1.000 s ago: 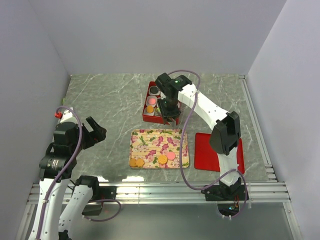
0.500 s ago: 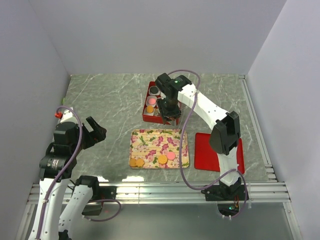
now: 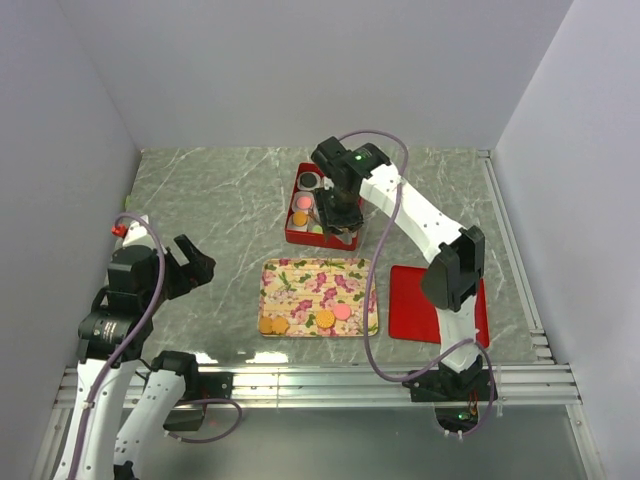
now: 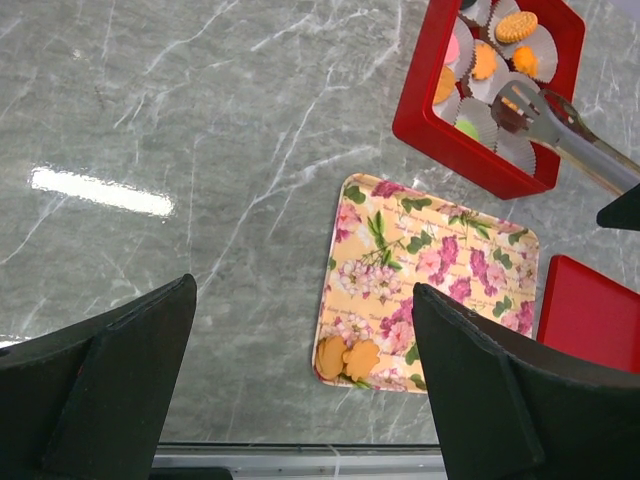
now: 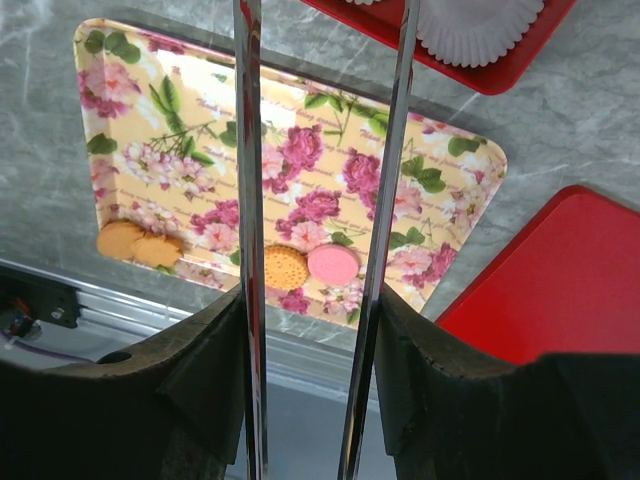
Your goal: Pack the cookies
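Several cookies lie on the floral tray (image 3: 310, 285): two golden ones (image 4: 347, 358) at its near left corner, an orange one (image 5: 284, 267) and a pink one (image 5: 333, 264) near its front edge. More cookies (image 4: 516, 27) sit in white paper cups inside the red box (image 3: 297, 235). My right gripper (image 3: 338, 215) is shut on metal tongs (image 5: 248, 200), whose arms stand apart, tips over the box's near cups (image 4: 510, 105). My left gripper (image 4: 305, 370) hangs open and empty, left of the tray.
A flat red lid (image 3: 415, 305) lies right of the tray. An empty paper cup (image 5: 480, 25) sits at the box's near corner. White walls close in the marble table on three sides. The aluminium rail runs along the near edge.
The right arm has lifted and shifted slightly back over the red box, and the tongs' arms have spread wider. The left arm has barely moved.
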{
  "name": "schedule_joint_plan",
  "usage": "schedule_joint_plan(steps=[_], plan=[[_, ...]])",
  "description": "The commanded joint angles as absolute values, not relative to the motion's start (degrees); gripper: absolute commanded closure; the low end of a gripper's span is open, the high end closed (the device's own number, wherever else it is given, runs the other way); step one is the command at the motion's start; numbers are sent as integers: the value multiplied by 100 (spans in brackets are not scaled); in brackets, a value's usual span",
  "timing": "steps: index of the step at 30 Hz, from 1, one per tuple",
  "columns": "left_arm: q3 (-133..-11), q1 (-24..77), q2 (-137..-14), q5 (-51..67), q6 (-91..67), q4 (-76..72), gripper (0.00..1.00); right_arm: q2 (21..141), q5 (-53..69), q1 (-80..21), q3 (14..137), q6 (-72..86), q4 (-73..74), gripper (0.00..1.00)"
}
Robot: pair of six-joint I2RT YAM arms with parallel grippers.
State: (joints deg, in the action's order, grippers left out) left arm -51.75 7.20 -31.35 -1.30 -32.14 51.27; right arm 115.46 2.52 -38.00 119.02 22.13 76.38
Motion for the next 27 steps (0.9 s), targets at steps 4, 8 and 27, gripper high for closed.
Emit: schedule_joint_plan(steps=[4, 8, 27], plan=[[-5194, 870, -3015, -97, -3199, 4939, 5, 10618, 228, -4130, 11866, 2531, 7559, 46], [-5194, 1001, -2971, -106, -3217, 4922, 5, 10407, 141, -4701, 11655, 2733, 7515, 46], [-5159, 1538, -2769, -97, -3234, 4922, 5, 9228, 44, -7136, 8604, 4403, 6188, 46]])
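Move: The flower-shaped orange cookie near the tray's near-left corner lies about 17 cm back, 13 left and 12 below the right hand. The second orange cookie is 4 cm left of it; the round orange cookie is 16 back and 3 left of the hand, the pink cookie 14 back and 1 right. The red box's middle is 8 ahead, 3 left. From the left hand, the flower-shaped cookie is 7 back, 17 right and 18 below. Still holding the open tongs, the right hand arcs over and back about 22 cm from box towards flower-shaped cookie. ##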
